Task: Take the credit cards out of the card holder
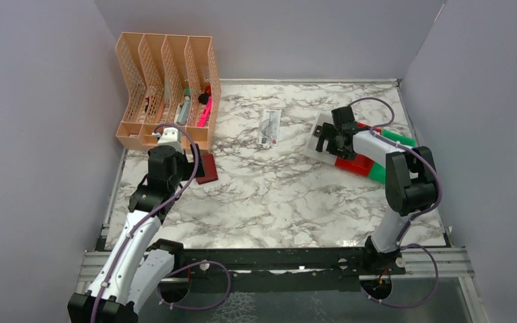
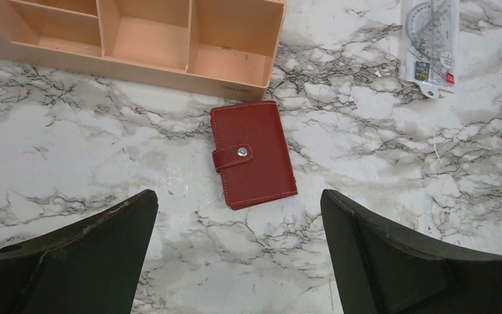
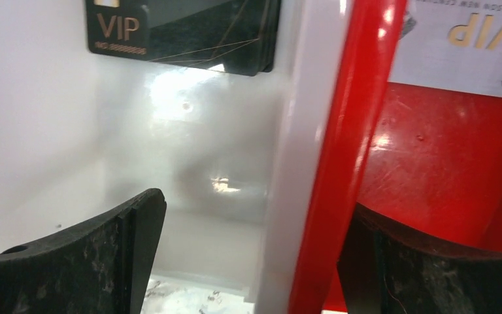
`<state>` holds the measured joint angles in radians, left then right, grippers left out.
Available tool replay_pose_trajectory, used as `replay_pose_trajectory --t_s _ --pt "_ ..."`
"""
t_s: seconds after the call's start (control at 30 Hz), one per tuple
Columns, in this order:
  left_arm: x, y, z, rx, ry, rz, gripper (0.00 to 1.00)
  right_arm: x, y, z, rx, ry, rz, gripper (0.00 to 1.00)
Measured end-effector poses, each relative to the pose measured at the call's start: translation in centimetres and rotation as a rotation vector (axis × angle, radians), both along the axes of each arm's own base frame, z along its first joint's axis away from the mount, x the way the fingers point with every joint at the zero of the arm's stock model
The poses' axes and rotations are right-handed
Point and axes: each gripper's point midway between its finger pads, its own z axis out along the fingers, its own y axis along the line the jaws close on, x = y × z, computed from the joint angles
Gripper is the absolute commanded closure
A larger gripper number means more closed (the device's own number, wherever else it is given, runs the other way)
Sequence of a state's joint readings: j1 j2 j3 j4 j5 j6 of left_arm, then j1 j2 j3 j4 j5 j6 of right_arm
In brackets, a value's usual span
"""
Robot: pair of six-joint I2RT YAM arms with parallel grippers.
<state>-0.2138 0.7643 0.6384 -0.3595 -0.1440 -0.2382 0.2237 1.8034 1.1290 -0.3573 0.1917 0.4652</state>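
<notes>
The card holder [image 2: 253,154] is a dark red wallet lying closed on the marble table, its tab snapped shut; in the top view the card holder [image 1: 207,167] lies beside my left arm. My left gripper [image 2: 238,212] hangs open just short of it, holding nothing. A black VIP credit card [image 3: 183,33] lies in a white bin [image 3: 52,118], and a pale VIP card [image 3: 464,39] lies in the red bin [image 3: 444,157]. My right gripper [image 3: 251,216] is open and empty, one finger in each bin with their touching walls between. The right gripper [image 1: 328,139] is low down at the bins.
An orange file organizer [image 1: 168,87] with pens stands at the back left, its base [image 2: 137,46] just beyond the wallet. A clear packet of rulers [image 1: 269,128] lies mid-table. A green bin [image 1: 397,138] sits to the right of the red bin [image 1: 353,165] and white bin [image 1: 315,138].
</notes>
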Motion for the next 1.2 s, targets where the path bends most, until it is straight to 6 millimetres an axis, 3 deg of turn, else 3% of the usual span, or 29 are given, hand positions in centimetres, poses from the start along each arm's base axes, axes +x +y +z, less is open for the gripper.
replay_pose_trajectory --t_s 0.43,0.9,1.07,1.2 --pt "0.1 0.2 -0.2 0.000 0.008 0.008 0.01 -2.2 4.9 -0.1 0.030 -0.009 0.180 0.09" --pt "0.2 0.4 -0.4 0.000 0.017 0.012 0.01 -5.6 14.5 0.2 0.060 -0.004 0.377 0.08" --pt "0.2 0.4 -0.6 -0.001 0.023 0.014 0.01 -5.8 17.7 0.6 0.097 -0.007 0.388 0.08" --pt "0.2 0.3 -0.8 -0.003 0.031 0.008 0.01 -5.7 18.9 1.1 0.114 -0.015 0.390 0.06"
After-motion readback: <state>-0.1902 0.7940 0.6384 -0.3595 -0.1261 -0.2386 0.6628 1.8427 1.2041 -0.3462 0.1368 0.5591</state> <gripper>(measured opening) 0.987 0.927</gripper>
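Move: My right hand sits astride the wall between the white and red bins; the three-bin tray's middle is about 8 cm to its right and 2 cm ahead, with the black cards some 7 cm ahead and 4 cm left. The ruler pack lies about 23 cm left and 7 cm ahead, the card holder some 45 cm left and 10 cm back. From my open left hand, the card holder is about 5 cm ahead, 4 cm right and 16 cm below. With my right fingers still wide apart, one in the white bin and one in the red, I keep the red-side finger against the wall between them and drag the tray about 19 cm left and 6 cm back, towards the card holder. On the way I turn the hand some 20 degrees counter-clockwise, staying almost level. ##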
